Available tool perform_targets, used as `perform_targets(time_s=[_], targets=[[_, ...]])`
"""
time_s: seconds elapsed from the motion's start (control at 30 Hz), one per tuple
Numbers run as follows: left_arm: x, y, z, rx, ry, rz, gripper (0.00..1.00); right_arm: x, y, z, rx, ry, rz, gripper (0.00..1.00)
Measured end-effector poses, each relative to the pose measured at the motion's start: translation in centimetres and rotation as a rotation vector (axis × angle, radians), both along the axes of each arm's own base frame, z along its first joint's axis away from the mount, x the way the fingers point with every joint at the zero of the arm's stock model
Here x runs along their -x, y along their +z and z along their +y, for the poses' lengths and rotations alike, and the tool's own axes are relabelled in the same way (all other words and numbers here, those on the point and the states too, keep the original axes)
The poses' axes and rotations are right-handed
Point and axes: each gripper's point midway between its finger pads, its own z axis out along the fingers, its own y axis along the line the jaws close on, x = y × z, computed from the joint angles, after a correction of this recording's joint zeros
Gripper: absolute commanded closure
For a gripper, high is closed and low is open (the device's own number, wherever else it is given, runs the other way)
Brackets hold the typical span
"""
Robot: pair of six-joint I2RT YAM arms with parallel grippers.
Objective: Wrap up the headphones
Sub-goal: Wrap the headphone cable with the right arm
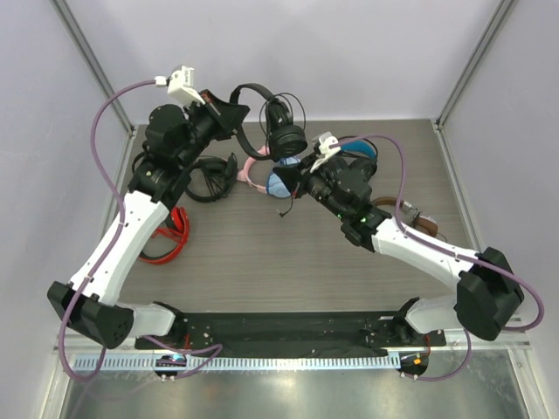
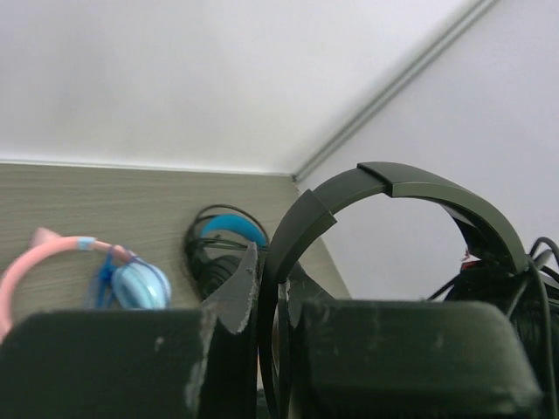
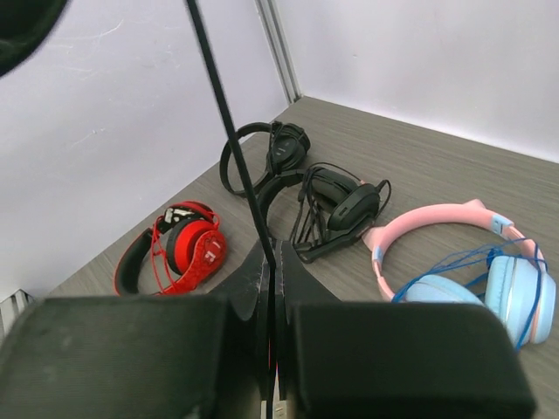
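Note:
The slim black headphones (image 1: 284,133) hang in the air above the back of the table. My left gripper (image 1: 234,109) is shut on their thin headband (image 2: 410,179), which arcs up out of the jaws (image 2: 271,292) in the left wrist view. A thin black cable (image 3: 223,113) runs down from the earcups into my right gripper (image 3: 272,262), which is shut on it. In the top view the right gripper (image 1: 293,185) sits just below and right of the earcups, over the pink-and-blue pair.
Red headphones (image 1: 170,231) lie at the left. Two black headsets (image 3: 279,148) (image 3: 345,205) rest at the back left. A pink-and-blue pair (image 1: 266,179) lies mid-table. A black pair with blue lining (image 1: 362,153) sits behind the right arm, and a brown item (image 1: 419,223) lies at the right.

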Motion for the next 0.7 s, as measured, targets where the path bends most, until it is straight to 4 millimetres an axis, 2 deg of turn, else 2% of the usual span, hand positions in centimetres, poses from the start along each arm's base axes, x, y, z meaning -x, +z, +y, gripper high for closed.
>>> perform_targets(time_s=[0.37, 0.7], targets=[[0.3, -0.3, 4.4, -0.122, 0.233, -0.005, 1.00, 5.6, 1.5, 1.9, -0.013, -0.022, 0.015, 0.98], [0.1, -2.2, 6.2, -0.200, 0.349, 0.052, 1.00, 7.2, -0.9, 3.8, 0.035, -0.022, 0.067, 0.98]])
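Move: The right fingers already pinch the cable with its plug end hanging below. The headphones that the cable is being wrapped around, held by the headband in the left hand, are centred about 12 cm above this right hand, 3 cm ahead and 4 cm left. On the table some 27 cm below it, the pink-blue headphones lie about 24 cm ahead and 5 cm left, the coiled black headphones 23 cm ahead and 22 cm left. From the left hand, the held headphones' middle is some 8 cm right, 1 cm back and 2 cm lower. Keeping its pinch on the cable, the right hand draws it back towards the robot by about 7 cm and some 4 cm to the left, away from the held headphones, rising slightly at first and then sinking about 2 cm with hardly any wrist turn. Meanwhile the left hand, still gripping the headband, carries the headphones about 6 cm left, turning some 20 degrees counter-clockwise with a slight roll that raises its left side, and dips about 2 cm towards the end. ##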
